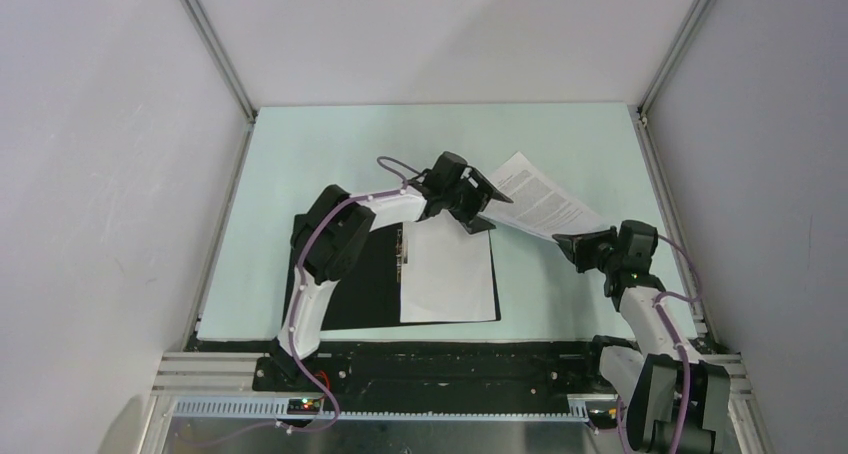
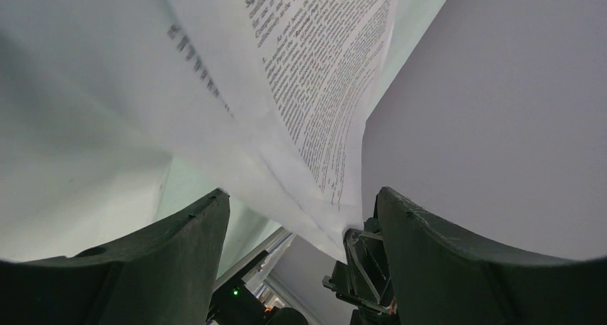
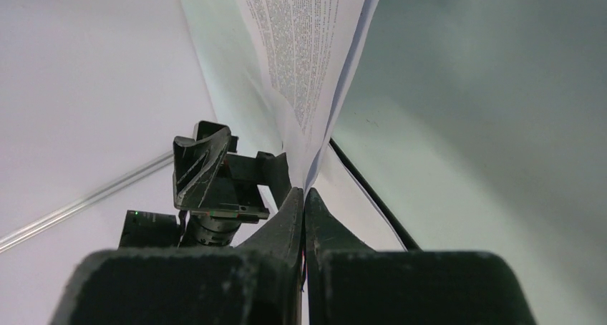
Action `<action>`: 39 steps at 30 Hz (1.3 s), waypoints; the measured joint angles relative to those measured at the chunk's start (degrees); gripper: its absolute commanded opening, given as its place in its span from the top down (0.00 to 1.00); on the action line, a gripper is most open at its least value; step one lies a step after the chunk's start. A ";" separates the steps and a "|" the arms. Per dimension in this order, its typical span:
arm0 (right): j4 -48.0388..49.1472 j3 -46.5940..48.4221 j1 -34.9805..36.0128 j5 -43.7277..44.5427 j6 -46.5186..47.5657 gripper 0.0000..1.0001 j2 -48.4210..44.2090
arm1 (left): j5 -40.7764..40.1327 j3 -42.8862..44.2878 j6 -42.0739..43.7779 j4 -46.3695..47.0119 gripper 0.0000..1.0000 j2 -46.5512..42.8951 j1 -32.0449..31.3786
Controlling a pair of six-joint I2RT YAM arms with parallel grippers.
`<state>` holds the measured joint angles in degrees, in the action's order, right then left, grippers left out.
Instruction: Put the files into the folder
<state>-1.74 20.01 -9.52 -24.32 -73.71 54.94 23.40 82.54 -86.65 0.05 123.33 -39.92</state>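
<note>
The folder [image 1: 350, 294] lies open on the table, black inside up. A blank white sheet [image 1: 447, 271] rests on its right half. The printed sheets [image 1: 540, 202] hang tilted in the air to the right of the folder. My right gripper [image 1: 572, 244] is shut on their near right corner, and the jaws [image 3: 304, 194] pinch the paper's edge [image 3: 308, 67]. My left gripper [image 1: 478, 202] is at the sheets' left edge with its fingers wide apart. In the left wrist view the printed paper [image 2: 322, 74] passes between the open fingers [image 2: 300, 192], closer to the right one.
The pale green tabletop [image 1: 330, 154] is walled by white panels at the back and both sides, with aluminium posts [image 1: 215, 44] in the corners. A black strip and rail [image 1: 450, 364] run along the near edge by the arm bases.
</note>
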 measured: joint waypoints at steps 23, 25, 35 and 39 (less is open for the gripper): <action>-8.17 -0.02 -2.69 -9.57 10.14 0.56 -4.81 | -1.53 14.38 4.02 -6.29 1.00 8.09 -0.15; -9.75 0.02 -2.45 -10.05 12.48 0.36 -4.81 | -1.77 15.47 7.19 -7.58 1.00 8.09 0.13; -13.20 11.17 0.44 -12.33 22.36 0.09 -5.92 | 1.92 16.87 32.79 -20.24 1.00 1.73 4.61; -5.03 19.30 0.09 -16.04 25.77 0.09 -0.07 | 3.80 15.04 43.28 -26.69 1.00 -9.11 5.64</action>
<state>-6.76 39.31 -9.43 -40.36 -47.94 54.87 27.20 97.58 -43.38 -26.63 114.21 -34.28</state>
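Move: Between and just past the left hand's open fingers runs the printed stack, its middle about 9 cm to the right, 3 cm ahead and slightly lower. The white sheets in the folder lie roughly 12 cm left, 13 cm back and 6 cm below this hand, with the folder clip some 22 cm left and 8 cm back. From the right hand, which already holds the stack's near right end, the stack's middle is about 8 cm ahead and 3 cm left. Reaching forward about 4 cm and a little right and down, the left hand shuts on the stack's left end, then swings left some 8 cm and rises about 10, tipping up and turning clockwise. The right hand keeps its pinch while easing about 4 cm back and 2 cm left, then opens, lets go and pulls forward and up some 13 cm, tipping up. ##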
